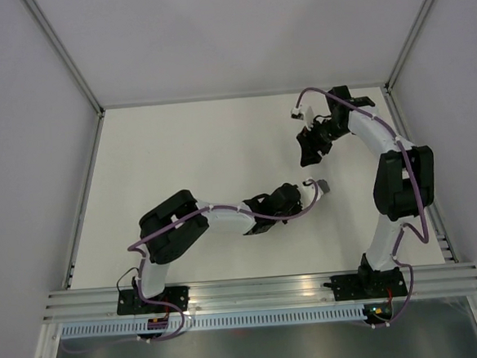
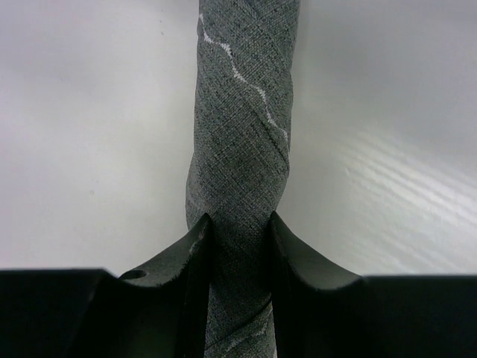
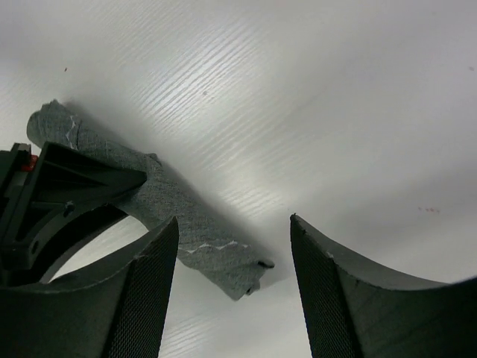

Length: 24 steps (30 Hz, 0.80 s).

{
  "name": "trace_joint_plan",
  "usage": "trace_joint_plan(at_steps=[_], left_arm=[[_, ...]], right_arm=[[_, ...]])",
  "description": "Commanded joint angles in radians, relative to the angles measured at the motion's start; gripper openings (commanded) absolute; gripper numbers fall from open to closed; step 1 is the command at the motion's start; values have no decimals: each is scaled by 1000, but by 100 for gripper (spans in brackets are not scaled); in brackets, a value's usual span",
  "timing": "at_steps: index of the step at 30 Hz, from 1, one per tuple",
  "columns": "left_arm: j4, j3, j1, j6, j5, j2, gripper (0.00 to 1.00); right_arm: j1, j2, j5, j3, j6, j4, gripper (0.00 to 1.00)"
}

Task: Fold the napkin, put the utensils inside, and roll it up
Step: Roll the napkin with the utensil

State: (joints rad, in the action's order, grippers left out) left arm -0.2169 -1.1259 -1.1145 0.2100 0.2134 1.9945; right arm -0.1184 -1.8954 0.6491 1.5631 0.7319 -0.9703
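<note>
The napkin (image 2: 242, 134) is a tight dark grey roll with a pale stitched line winding round it. My left gripper (image 2: 240, 231) is shut on the roll, a finger pressed against each side. From above, the left gripper (image 1: 285, 199) is at the table's middle, and a short end of the napkin (image 1: 323, 187) sticks out to its right. My right gripper (image 1: 308, 145) hangs open farther back, apart from the roll. In the right wrist view the napkin (image 3: 171, 209) lies beyond the open right gripper (image 3: 233, 218), outside its fingers. The utensils are hidden.
The white table (image 1: 187, 150) is bounded by an aluminium frame, with a rail (image 1: 263, 290) along the near edge where both arm bases are bolted. Grey walls rise on the left, back and right sides.
</note>
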Motion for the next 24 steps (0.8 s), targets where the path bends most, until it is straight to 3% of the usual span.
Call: trace_joint_plan(at_steps=[1,9,15,24], left_arm=[[210,-75,-16,-199,73,111,32],[407,-360,-33,-425,158,256,34],[511,-543,-31,-478,162,360,36],[556,-661,24,-537,182,447,38]], right_arm=[[40,73,0,-5,-139,64,67],[112,82,-19,-43,-196,85,68],[195,85,-3,-43,-198,65,67],[246,90,1,-74,-197,48,67]])
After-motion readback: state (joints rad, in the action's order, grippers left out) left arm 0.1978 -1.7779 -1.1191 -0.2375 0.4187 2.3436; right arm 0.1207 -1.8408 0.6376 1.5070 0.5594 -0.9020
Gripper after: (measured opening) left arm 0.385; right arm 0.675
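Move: The napkin roll is already pinched between my left fingers, lying along the way they point, its middle about at the hand. I take it to bare table some 5 cm ahead and 7 cm to the right. The open right gripper stands about 12 cm ahead of my left hand, 3 cm to the right and 8 cm higher. From my right hand, the napkin roll lies about 12 cm back, 3 cm left and 9 cm below. I keep my left hand's pinch on the napkin roll and carry it level, low over the table, about 7 cm right and 5 cm forward, turning it some 25 degrees counter-clockwise as I go. My empty right hand, fingers still open, moves about 9 cm right, with a clockwise turn, staying clear above the roll. ##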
